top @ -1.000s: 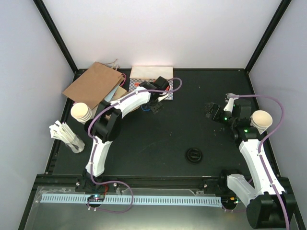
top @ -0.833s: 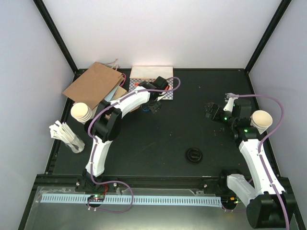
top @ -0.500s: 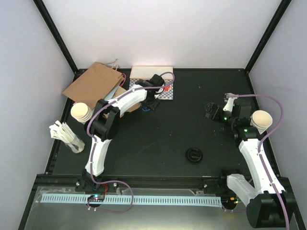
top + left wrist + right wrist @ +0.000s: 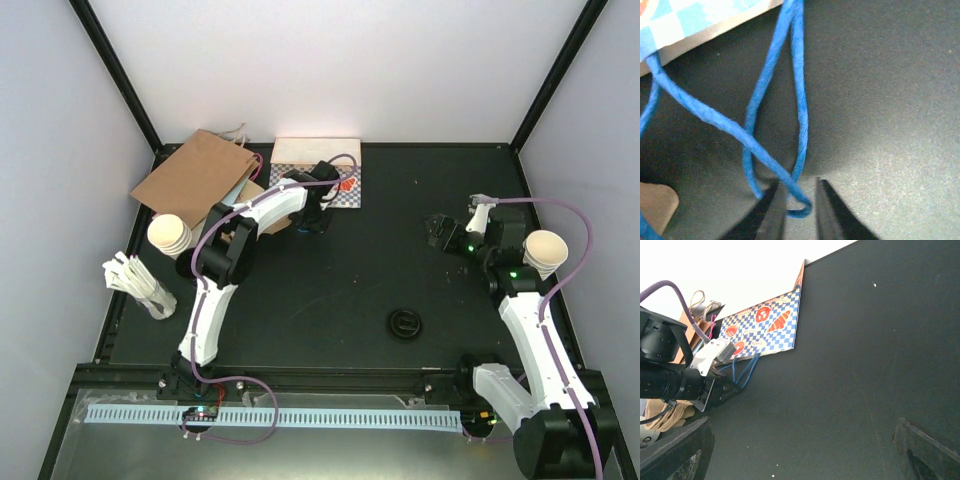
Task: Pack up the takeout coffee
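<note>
One takeout coffee [image 4: 405,323] shows from above as a round black lid on the mat, near the front and right of centre. Neither gripper is near it. The blue-and-white checked paper bag [image 4: 346,189] lies flat at the back; its blue cord handles [image 4: 771,65] trail onto the mat. My left gripper [image 4: 798,185] is at those handles, its jaws narrowed round the end loop [image 4: 801,209], with a thin gap still showing by the right finger. My right gripper [image 4: 437,232] hovers wide open and empty at the right.
A brown paper bag [image 4: 195,176] and a cardboard cup carrier lie at the back left. Stacked cream cups [image 4: 168,233] and white packets [image 4: 135,280] sit by the left edge. Another cream cup [image 4: 546,248] stands at the right, beside my right arm.
My left gripper has moved down to the bag's handles, and its jaws have narrowed round the blue loop. The right arm has not moved.
</note>
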Controlling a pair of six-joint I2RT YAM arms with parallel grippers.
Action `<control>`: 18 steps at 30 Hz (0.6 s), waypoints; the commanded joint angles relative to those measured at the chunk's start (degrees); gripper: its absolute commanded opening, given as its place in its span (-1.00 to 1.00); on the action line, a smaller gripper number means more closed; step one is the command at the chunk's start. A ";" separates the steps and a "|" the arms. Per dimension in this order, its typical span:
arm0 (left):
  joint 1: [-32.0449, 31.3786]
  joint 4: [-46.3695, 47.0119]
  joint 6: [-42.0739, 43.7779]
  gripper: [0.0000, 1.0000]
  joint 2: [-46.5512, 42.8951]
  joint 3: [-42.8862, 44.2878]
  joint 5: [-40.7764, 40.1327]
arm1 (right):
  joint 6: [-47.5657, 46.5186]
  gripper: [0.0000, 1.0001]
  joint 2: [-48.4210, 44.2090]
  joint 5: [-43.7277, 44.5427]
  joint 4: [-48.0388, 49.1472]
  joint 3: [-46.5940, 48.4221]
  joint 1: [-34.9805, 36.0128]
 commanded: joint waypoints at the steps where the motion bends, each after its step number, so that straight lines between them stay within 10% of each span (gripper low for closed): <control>1: 0.53 -1.05 -1.28 -0.91 0.06 2.44 2.97 | 0.06 1.00 -0.79 -0.93 0.02 0.00 0.21; 18: -0.35 6.66 -4.04 -0.97 -18.24 -1.25 31.61 | -3.61 1.00 2.82 -9.90 2.77 4.88 3.35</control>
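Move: The blue string handle of the printed paper bag lies right at my left fingertips, its loop running up to about 4 cm ahead and a centimetre lower. The bag itself lies flat some 14 cm straight ahead; the brown cup tray is roughly 12 cm to the left and 2 cm ahead. From my open right hand the handle is about 13 cm ahead, 29 cm left and 19 cm below. I finish closing my left fingers on the blue handle, pinching the string almost at table height. Then I pull it up, accelerating to about 14 cm, while going some 6 cm right and slightly back, the fingertips swinging out to the right by nearly 30 degrees. My right hand, open, eases 2 to 3 cm left towards the bag. ##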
